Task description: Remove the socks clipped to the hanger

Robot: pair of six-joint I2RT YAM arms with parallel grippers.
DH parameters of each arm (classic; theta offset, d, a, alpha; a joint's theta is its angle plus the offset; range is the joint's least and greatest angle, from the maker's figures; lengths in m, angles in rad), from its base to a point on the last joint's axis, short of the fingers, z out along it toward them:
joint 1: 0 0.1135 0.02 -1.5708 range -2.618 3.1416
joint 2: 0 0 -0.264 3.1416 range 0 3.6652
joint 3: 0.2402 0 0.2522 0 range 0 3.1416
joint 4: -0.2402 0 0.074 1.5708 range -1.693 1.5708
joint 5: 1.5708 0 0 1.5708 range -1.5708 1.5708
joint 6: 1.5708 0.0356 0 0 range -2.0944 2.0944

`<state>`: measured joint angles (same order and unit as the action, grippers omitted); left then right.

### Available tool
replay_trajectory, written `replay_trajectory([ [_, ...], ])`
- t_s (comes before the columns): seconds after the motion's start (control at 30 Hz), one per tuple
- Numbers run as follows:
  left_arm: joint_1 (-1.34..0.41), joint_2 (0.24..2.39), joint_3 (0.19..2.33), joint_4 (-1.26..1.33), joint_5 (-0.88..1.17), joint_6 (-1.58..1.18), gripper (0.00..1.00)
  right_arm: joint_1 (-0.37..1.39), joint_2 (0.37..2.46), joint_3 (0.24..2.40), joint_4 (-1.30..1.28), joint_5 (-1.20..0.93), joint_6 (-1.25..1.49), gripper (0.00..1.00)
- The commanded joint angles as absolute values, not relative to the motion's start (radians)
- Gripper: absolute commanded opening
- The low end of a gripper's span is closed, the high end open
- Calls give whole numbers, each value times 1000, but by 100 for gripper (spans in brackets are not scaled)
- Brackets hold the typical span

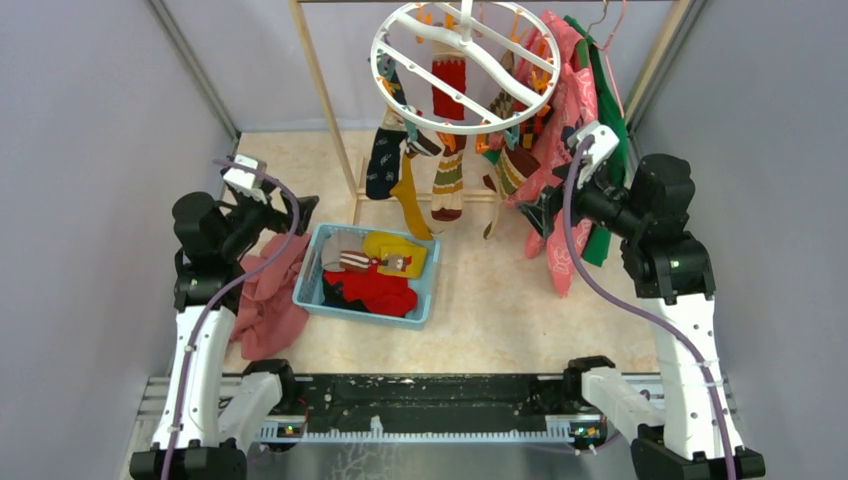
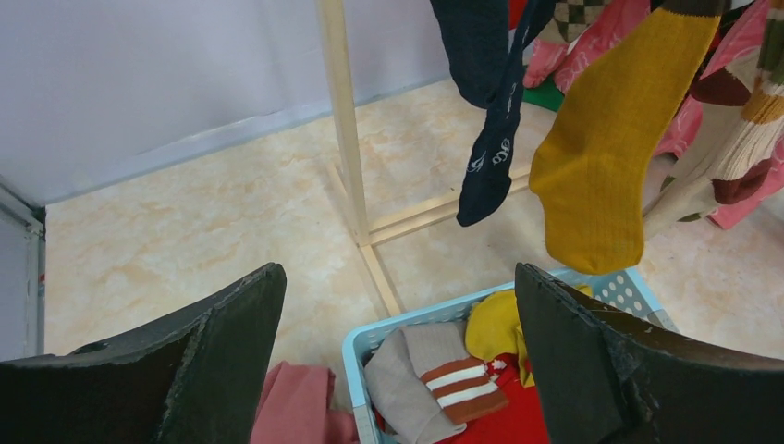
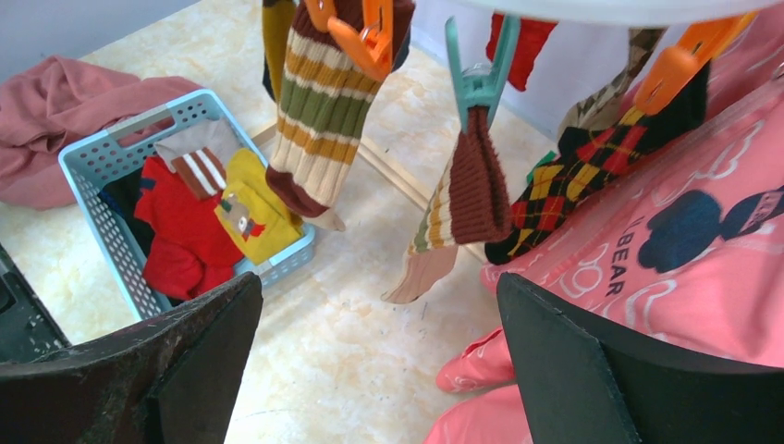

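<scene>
The white ring hanger (image 1: pixel 465 65) hangs at the top centre with several socks clipped to its rim: a navy sock (image 1: pixel 385 160), a mustard sock (image 1: pixel 410 205), a striped sock (image 1: pixel 448 185), a red sock (image 1: pixel 448 88) and an argyle sock (image 1: pixel 530 120). My left gripper (image 1: pixel 300 210) is open and empty, low and left of the navy sock (image 2: pixel 490 139) and mustard sock (image 2: pixel 606 157). My right gripper (image 1: pixel 535 210) is open and empty, below and right of the hanger. Ahead of it hang a brown-cuffed sock (image 3: pixel 471 185) on a teal clip (image 3: pixel 476 74) and the argyle sock (image 3: pixel 592 176).
A light blue basket (image 1: pixel 310 270) holds several loose socks below the hanger. A pinkish-red cloth heap (image 1: pixel 265 300) lies left of it. Pink (image 1: pixel 570 110) and green (image 1: pixel 610 120) garments hang right of the hanger. The wooden rack post (image 1: pixel 325 90) stands behind the left gripper.
</scene>
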<state>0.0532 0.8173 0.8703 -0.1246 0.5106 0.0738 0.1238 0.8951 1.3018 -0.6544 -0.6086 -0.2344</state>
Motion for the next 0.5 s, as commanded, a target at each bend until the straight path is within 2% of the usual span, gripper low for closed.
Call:
replay_trajectory([
  [0.0,60,833,931,-158,530,103,99,144,936,1420,-644,-575,-226,98],
  [0.13,60,866,928,-128,659,98,99,281,988,1468,-675,-449,-266,98],
  [0.27,38,909,954,-122,700,138,99,402,1049,1509,-701,-367,-305,98],
  [0.47,-114,1008,1045,-168,646,231,99,478,1075,1453,-643,-448,-309,98],
])
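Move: The brown-toed striped sock, under orange clips in the middle, hangs roughly level with the right hand, about 8 cm ahead and 14 cm to its left; the teal-clipped striped sock is about 10 cm ahead and 5 cm left of that hand. For the left hand, the mustard sock hangs about 4 cm ahead and 18 cm right, near its height, with the navy sock some 11 cm ahead and 13 cm right. Towards the brown-toed striped sock the right hand swings about 7 cm left, past the near side of the teal-clipped one, rising some 2 cm and sinking back while turning about 10 degrees counter-clockwise. The mustard sock is approached by the left hand, which goes about 4 cm right and slightly forward, turning clockwise. Both grippers stay wide open, touching no sock. ##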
